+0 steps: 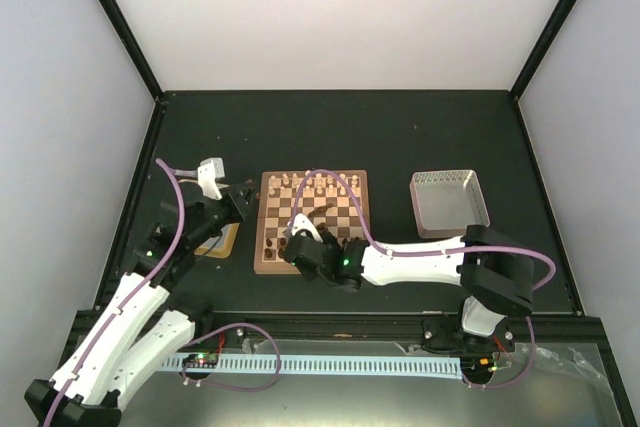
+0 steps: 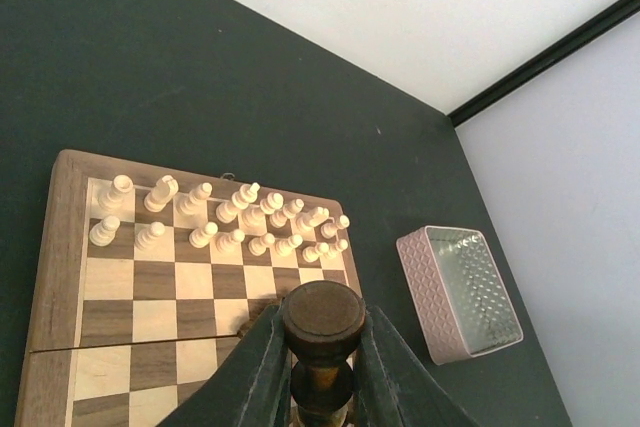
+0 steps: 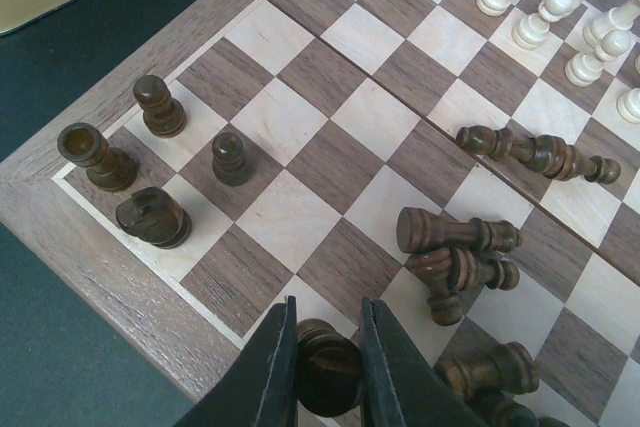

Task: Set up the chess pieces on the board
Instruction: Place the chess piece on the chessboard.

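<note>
The board [image 1: 312, 257] lies mid-table with cream chess pieces [image 1: 318, 185] standing in two rows along its far side. My left gripper [image 1: 247, 198] hovers by the board's left edge, shut on a dark brown piece [image 2: 323, 319] whose round base faces the camera. My right gripper [image 3: 328, 327] is low over the board's near left corner, shut on another dark piece [image 3: 328, 375]. Beside it stand a dark rook [image 3: 95, 155], a knight [image 3: 152, 217] and two pawns [image 3: 160, 105]. Several dark pieces [image 3: 455, 247] lie toppled on the squares to the right.
A grey-pink box [image 1: 449, 203] sits right of the board. A gold-rimmed tray [image 1: 222, 242] lies left of it, partly under my left arm. Black frame rails edge the table.
</note>
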Robot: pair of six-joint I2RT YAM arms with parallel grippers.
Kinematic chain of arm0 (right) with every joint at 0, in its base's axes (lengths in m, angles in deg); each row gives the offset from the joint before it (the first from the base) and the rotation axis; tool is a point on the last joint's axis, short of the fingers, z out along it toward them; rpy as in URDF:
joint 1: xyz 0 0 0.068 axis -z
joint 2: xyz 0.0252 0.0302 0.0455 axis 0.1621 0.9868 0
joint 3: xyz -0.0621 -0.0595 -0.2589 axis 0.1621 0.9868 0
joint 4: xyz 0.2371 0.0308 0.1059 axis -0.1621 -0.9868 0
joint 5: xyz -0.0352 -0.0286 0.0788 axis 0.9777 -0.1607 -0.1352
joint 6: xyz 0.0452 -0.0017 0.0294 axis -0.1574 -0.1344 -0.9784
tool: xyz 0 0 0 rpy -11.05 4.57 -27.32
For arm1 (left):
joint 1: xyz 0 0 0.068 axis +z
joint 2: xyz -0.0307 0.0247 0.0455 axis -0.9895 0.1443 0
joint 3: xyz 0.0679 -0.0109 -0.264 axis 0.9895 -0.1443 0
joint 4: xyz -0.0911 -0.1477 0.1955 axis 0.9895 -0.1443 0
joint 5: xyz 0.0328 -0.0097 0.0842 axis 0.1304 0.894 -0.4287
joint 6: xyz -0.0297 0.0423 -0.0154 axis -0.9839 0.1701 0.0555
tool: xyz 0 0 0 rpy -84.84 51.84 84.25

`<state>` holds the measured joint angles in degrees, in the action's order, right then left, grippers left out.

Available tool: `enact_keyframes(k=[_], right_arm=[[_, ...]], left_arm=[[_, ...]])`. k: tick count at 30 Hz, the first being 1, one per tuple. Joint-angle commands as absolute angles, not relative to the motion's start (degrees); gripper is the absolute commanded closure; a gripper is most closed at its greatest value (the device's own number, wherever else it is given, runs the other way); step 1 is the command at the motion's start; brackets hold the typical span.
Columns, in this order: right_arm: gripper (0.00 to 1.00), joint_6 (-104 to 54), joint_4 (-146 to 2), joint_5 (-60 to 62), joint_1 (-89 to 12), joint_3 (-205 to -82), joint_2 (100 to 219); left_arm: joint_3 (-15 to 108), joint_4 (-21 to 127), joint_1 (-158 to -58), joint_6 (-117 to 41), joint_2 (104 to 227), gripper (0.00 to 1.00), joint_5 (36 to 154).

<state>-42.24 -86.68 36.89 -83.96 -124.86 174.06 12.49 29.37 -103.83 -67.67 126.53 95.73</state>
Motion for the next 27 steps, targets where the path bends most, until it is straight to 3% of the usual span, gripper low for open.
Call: enact_keyframes(k=[1, 9, 14, 18, 23, 27], right_arm=[[0.95, -41.76, -82.89, 37.00, -84.36, -123.73, 174.97], [0.93, -42.92, -82.72, 36.96, -84.39, -123.06, 176.43], [0.87, -43.40, -83.10, 36.72, -84.38, -122.87, 176.50], [0.73, -45.10, -83.85, 36.61, -84.32, -122.98, 174.20], [0.48, -48.18, -84.11, 35.96, -82.91, -123.06, 167.14], [0.43, -50.87, -82.81, 32.95, -79.94, -121.78, 159.20]], left_arm=[[12.37, 30.05, -103.39, -68.42, 126.34, 0.98, 96.73], [12.16, 30.58, -103.41, -68.52, 126.43, 0.98, 97.20], [12.03, 30.71, -103.40, -68.50, 126.58, 0.98, 97.28], [11.98, 30.87, -103.41, -68.58, 126.70, 0.98, 97.48], [11.97, 31.64, -103.39, -68.55, 127.25, 0.97, 99.47], [11.81, 33.99, -103.41, -69.06, 127.99, 0.97, 103.52]])
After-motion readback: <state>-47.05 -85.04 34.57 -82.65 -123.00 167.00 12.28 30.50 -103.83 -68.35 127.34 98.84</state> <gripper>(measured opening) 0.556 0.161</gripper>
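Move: The light square on the board's near row, fourth from its left corner, is straight below my right fingertips, about 5 cm down; they already hold a dark chess piece just over it. The knight stands about 5 cm to the left, level with that hand, and the corner rook some 8 cm left. A heap of lying pieces is about 5 cm ahead and 2 cm right. From my left hand the square is about 11 cm right, 7 cm back and 20 cm below. I ease my right hand about 2 cm down with the piece upright between the fingers, until its foot meets the square, one empty square to the right of the knight. There I pause, open the fingers to roughly half and let go, then lift quickly, about 5 cm up from the lowest point, tilting some 10 degrees as I leave. ##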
